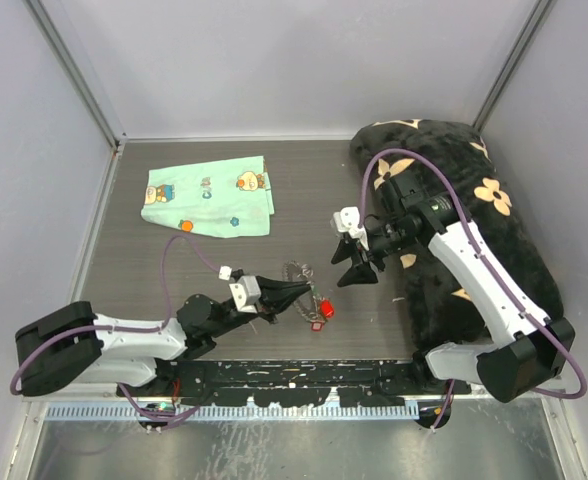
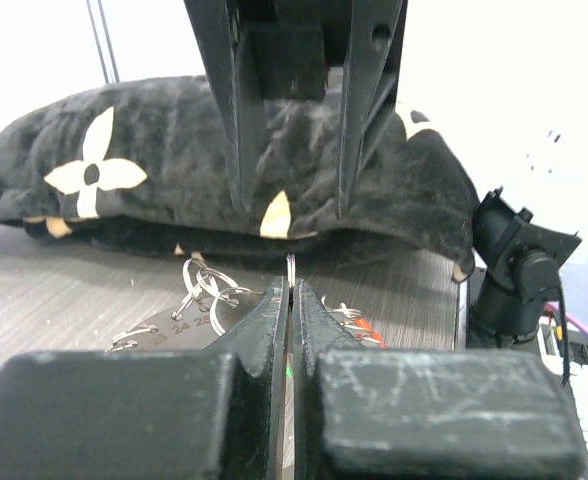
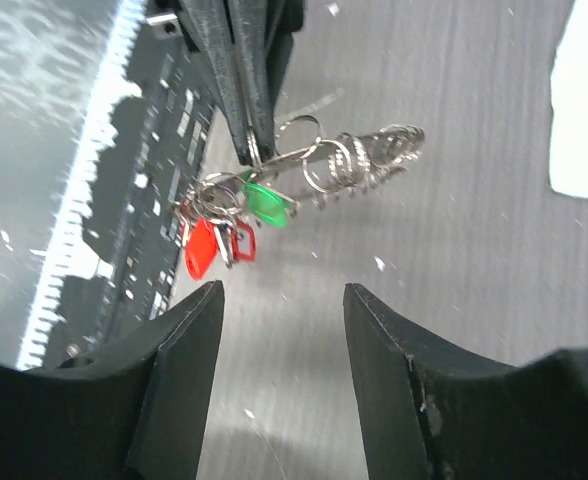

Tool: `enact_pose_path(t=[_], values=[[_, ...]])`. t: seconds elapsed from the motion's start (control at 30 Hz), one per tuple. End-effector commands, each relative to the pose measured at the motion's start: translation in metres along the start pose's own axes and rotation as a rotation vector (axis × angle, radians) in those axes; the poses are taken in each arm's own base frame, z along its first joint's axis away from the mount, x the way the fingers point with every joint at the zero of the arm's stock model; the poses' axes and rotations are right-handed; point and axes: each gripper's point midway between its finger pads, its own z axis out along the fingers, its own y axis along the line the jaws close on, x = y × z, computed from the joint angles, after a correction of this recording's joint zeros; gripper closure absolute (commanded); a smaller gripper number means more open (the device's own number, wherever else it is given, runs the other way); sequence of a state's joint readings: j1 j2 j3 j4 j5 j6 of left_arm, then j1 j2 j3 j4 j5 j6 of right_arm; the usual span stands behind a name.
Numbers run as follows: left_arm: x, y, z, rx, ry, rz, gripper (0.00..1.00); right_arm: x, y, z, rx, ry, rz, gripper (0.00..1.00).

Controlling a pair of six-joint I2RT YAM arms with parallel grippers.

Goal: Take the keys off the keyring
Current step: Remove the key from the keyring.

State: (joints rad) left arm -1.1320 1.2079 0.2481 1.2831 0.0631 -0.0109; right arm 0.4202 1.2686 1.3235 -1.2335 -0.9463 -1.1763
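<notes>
The keyring (image 1: pixel 294 272) is a thin silver wire loop fringed with small rings, held up over mid-table. My left gripper (image 1: pixel 307 291) is shut on its wire. In the left wrist view the wire (image 2: pixel 291 268) sticks up from between the closed fingertips. Keys with red heads (image 1: pixel 323 309) and a green head (image 3: pixel 267 203) hang bunched at the near end of the keyring (image 3: pixel 359 160). My right gripper (image 1: pixel 354 266) stands open just right of the bunch, apart from it. In its own view the right gripper (image 3: pixel 282 300) has nothing between its fingers, and the red keys (image 3: pixel 202 248) lie ahead.
A mint-green cartoon-print cloth (image 1: pixel 209 198) lies at the back left with a small orange piece (image 1: pixel 186 226) at its edge. A big black cushion with cream flowers (image 1: pixel 454 220) fills the right side, under the right arm. Walls close in the table.
</notes>
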Motion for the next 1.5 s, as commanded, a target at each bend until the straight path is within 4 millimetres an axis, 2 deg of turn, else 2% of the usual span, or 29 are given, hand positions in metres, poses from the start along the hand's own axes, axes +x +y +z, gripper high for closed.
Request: enact_pose_path(t=[0.0,0.23,0.37,0.53,0.93,1.33,1.47], values=[[-0.06,-0.007,0.002,0.04,-0.207,0.014,1.0,-0.042,0.016,0.003,-0.087,-0.288,-0.033,0.43],[-0.087,-0.017,0.002,0.095,-0.28,0.007,1.0,-0.071,0.027,-0.006,-0.139,-0.421,-0.046,0.47],[-0.099,-0.02,0.002,0.11,-0.31,0.005,1.0,-0.078,0.033,-0.008,-0.165,-0.473,-0.047,0.56],[-0.109,-0.025,0.004,0.137,-0.331,-0.005,1.0,-0.08,0.038,-0.008,-0.179,-0.502,-0.05,0.58],[-0.118,-0.028,0.012,0.158,-0.351,-0.012,1.0,-0.078,0.047,-0.004,-0.204,-0.528,-0.051,0.63],[-0.116,-0.03,0.019,0.171,-0.342,-0.025,1.0,-0.081,0.053,0.002,-0.244,-0.532,-0.065,0.67],[-0.115,-0.031,0.021,0.175,-0.339,-0.032,1.0,-0.082,0.055,0.004,-0.251,-0.531,-0.069,0.72]])
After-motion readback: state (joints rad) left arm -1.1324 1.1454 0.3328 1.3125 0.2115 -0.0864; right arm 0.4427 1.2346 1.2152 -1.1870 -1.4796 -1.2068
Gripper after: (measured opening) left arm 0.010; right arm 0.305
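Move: The small ring sticking up from the left hand's shut fingertips lies about 3 cm back, 5 cm left and 1 cm below the right hand's open fingers; for the left hand it is right at the pads, 1 cm up. The green key tag hangs 2 cm under that ring. From the left hand the loose rings are some 3 cm ahead, 2 left and 2 below, the red tag 5 back, 3 right and 4 below. The right fingers come around the small ring the left hand still pinches and narrow to about half their gap without shutting; whether they touch can't be seen. The right hand travels back some 6 cm, up 5 and left 3, its fingers swinging up about 30 degrees from a downward slant towards level. Meanwhile the left hand keeps its pinch, lifting about 6 cm and drawing back 3. ##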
